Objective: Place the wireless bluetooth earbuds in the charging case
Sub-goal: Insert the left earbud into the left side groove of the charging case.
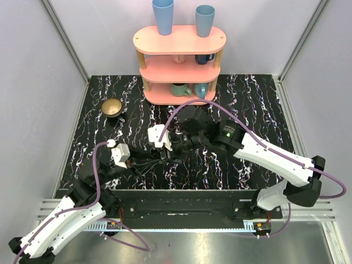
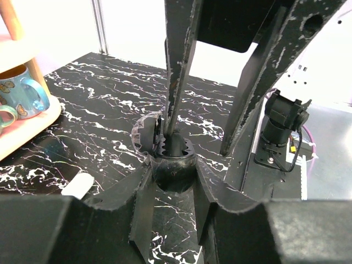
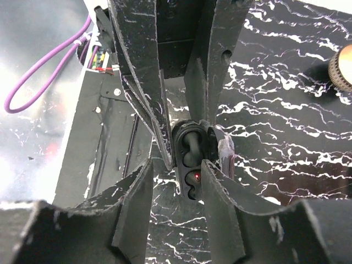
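Note:
The charging case (image 3: pixel 190 159) is black, not white, and its lid stands open to the right. Dark earbuds (image 3: pixel 188 146) lie in its wells, and the lower one shows a red light. My left gripper (image 2: pixel 175 170) is shut on the case's round body (image 2: pixel 175 175); in the right wrist view its fingers (image 3: pixel 144 82) reach down from the top onto the case. My right gripper (image 3: pixel 177 168) is open, with its jaws standing apart on either side of the case's near end. In the top view both grippers meet at mid-table (image 1: pixel 168 151), and the case is hidden among them.
A pink shelf (image 1: pixel 179 60) with mugs stands at the back, with two blue cups (image 1: pixel 163 15) on top. A brown bowl (image 1: pixel 112 107) sits at the back left. A small white flat piece (image 2: pixel 77 186) lies on the marble left of the case.

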`<state>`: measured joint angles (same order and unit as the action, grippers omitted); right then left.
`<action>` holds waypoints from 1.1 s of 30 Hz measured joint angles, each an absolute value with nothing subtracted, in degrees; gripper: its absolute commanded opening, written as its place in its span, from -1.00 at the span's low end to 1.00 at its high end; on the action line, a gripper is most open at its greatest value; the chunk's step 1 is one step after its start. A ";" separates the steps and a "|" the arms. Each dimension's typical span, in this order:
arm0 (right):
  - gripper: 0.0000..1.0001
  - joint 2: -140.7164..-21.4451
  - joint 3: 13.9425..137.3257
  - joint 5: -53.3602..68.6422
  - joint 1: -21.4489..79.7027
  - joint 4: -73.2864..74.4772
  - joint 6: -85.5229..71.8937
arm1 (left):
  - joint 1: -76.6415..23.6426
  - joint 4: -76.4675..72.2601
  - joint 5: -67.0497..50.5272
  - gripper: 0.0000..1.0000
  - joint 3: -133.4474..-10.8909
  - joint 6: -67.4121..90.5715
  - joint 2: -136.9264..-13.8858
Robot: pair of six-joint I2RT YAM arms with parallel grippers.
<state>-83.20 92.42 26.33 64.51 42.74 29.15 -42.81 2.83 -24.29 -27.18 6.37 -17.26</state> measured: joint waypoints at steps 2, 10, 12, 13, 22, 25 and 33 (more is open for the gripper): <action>-0.01 -82.13 91.13 25.89 64.51 41.17 28.88 | -42.81 2.52 -23.57 -0.99 -27.18 6.39 -17.21; -0.04 -77.17 84.95 23.33 64.55 33.71 27.14 | -42.81 2.50 -21.58 -0.98 -27.18 6.28 -16.91; -0.18 -75.05 82.43 22.48 64.55 30.76 26.28 | -42.81 2.50 -21.08 -0.98 -27.18 6.26 -16.51; -0.26 -74.02 81.23 21.87 64.60 29.17 25.47 | -42.81 2.48 -20.91 -0.98 -27.18 6.26 -16.32; -0.63 -71.40 75.46 17.67 64.62 14.79 13.72 | -42.81 2.39 -20.05 -0.98 -27.18 6.28 -15.79; -0.64 -72.03 74.19 17.67 64.62 11.38 9.82 | -42.81 2.39 -19.99 -0.98 -27.18 6.28 -15.79; -0.70 -74.06 72.07 17.89 64.62 6.90 4.36 | -42.81 2.42 -18.85 -0.98 -26.94 6.26 -13.89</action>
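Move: The left earbud, already let go in the charging case, lies some 2 cm to the left of the right fingertips, about 1 cm ahead and 1 cm higher. The case around it, still held by the left hand, has its middle 3 cm to the left of those fingertips and 1 cm ahead, level in height. From the left hand the earbud is about 3 cm to the right, 1 cm ahead and 1 cm up. A white oval piece lies on the table roughly 17 cm ahead of the right hand, 4 cm to its right and 27 cm below. Above the earbud in the case, the right hand first rises about 4 cm, easing slightly right and forward with open fingers. It then nearly shuts them, swings some 3 cm back left and sinks a little, tilting over 20 degrees to point almost level and bringing the fingertips onto the earbud. The left hand keeps its grip and carries the case about 2 cm up, left and forward. ##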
